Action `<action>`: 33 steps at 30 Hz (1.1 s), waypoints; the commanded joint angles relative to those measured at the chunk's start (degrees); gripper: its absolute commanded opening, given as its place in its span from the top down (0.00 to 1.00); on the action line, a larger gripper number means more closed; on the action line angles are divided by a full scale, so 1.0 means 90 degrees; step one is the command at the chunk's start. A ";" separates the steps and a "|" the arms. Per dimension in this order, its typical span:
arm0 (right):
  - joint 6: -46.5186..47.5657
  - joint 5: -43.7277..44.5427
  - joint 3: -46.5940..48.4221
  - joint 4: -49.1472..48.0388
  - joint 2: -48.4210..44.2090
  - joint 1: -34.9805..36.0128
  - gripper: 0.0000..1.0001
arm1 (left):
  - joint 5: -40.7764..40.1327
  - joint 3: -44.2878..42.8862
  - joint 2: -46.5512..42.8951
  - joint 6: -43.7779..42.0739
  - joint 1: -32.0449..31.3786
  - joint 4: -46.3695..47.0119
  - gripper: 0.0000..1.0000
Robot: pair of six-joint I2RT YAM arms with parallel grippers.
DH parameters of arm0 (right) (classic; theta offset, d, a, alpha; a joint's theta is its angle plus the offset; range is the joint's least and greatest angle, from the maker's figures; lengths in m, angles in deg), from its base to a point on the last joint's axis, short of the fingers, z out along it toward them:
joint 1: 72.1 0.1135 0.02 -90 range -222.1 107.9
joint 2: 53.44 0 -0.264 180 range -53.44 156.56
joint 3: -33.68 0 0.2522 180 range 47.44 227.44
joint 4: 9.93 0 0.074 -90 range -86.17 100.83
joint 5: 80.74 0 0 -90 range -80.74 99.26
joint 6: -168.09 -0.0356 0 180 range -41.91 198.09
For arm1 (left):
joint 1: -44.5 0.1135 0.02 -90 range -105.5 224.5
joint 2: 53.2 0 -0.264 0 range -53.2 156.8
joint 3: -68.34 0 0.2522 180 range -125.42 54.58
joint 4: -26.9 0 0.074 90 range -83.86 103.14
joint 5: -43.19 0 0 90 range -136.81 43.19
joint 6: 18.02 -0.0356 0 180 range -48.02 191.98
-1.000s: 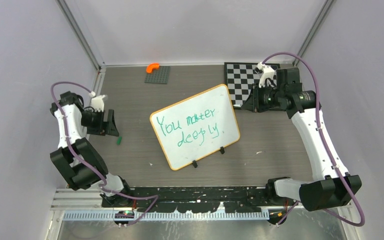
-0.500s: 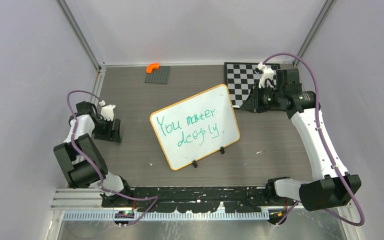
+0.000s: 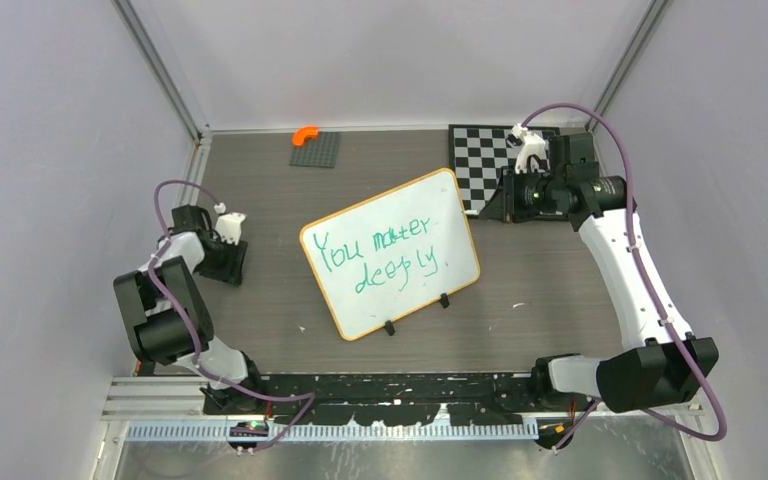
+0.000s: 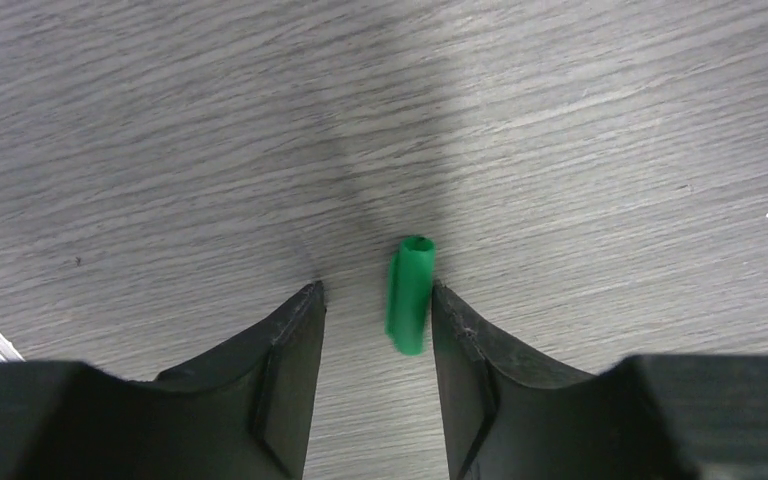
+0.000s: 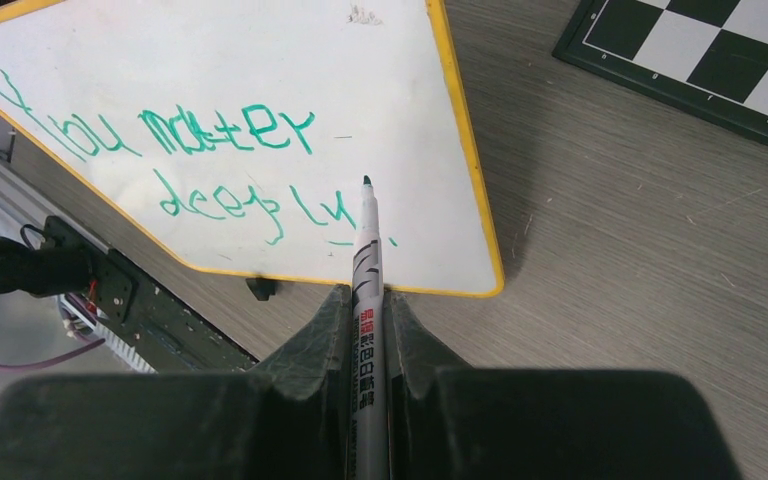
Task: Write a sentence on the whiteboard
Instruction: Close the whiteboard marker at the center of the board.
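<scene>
The whiteboard (image 3: 430, 200) leans on black clip feet mid-table, orange-yellow rimmed. The sentence (image 3: 380, 255) in green marker fills two lines, "You matter deeply". In the right wrist view the whiteboard (image 5: 210, 60) and sentence (image 5: 230, 130) lie ahead. My right gripper (image 5: 368, 292) is shut on a grey marker (image 5: 368, 260), tip bare, hovering off the board's right edge near the chequered board; the same gripper (image 3: 505, 203) shows from above. My left gripper (image 4: 375, 290) points down at the table, open, with a small green cap (image 4: 409, 295) between its fingers, touching the right finger. From above, the left gripper (image 3: 228, 262) hides the cap.
A black-and-white chequered board (image 3: 490, 160) lies at the back right, under the right wrist. A grey baseplate (image 3: 318, 150) with an orange curved piece (image 3: 305, 132) sits at the back centre. Enclosure walls close in on both sides.
My left arm folded back and lowered over the green cap, which is now hidden from above, and its jaws narrowed around it. The right arm and the board have barely moved.
</scene>
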 commanded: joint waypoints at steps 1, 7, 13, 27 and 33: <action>-0.0044 0.0058 0.0388 -0.0023 0.0021 -0.0022 1.00 | -0.0105 0.0459 0.0148 -0.0092 -0.0121 0.0613 0.59; -0.0098 0.0000 0.0578 0.0061 0.0107 -0.0018 1.00 | -0.0057 0.0488 -0.0023 -0.0211 -0.0148 0.0375 0.86; -0.0100 -0.0026 0.0831 0.0221 0.0180 -0.0016 1.00 | 0.0309 -0.0185 -0.0760 -0.0205 -0.0143 -0.0657 1.00; -0.0978 -0.1129 0.0826 -0.0458 0.0232 -0.0008 1.00 | 0.2134 -0.4583 -0.1420 0.0181 -0.1261 -0.4089 1.00; -0.1280 -0.2011 0.0459 -0.0570 0.0155 0.0000 1.00 | 0.2316 -0.5680 -0.1546 0.0050 -0.2959 -0.4678 1.00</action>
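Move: The marker's green cap lies on the table practically between the left hand's open fingers, about 1 cm below the hand point. From that hand the whiteboard's middle is some 35 cm right, 5 ahead and 2 up; the baseplate is roughly 38 ahead and 18 right. From the right hand, still holding the marker, the board's middle is about 20 cm left, 4 ahead and 22 below, and the cap some 55 left, 1 back and 25 below. Left fingers close and pinch the green cap, then carry it up nearly 30 cm, first swinging some 5 cm forward, then right about 14 towards the whiteboard and marker, the wrist tipping its fingers forward and turning clockwise. The right hand keeps its grip on the marker, easing up and then also left towards the board's middle, its left side rolling up. ##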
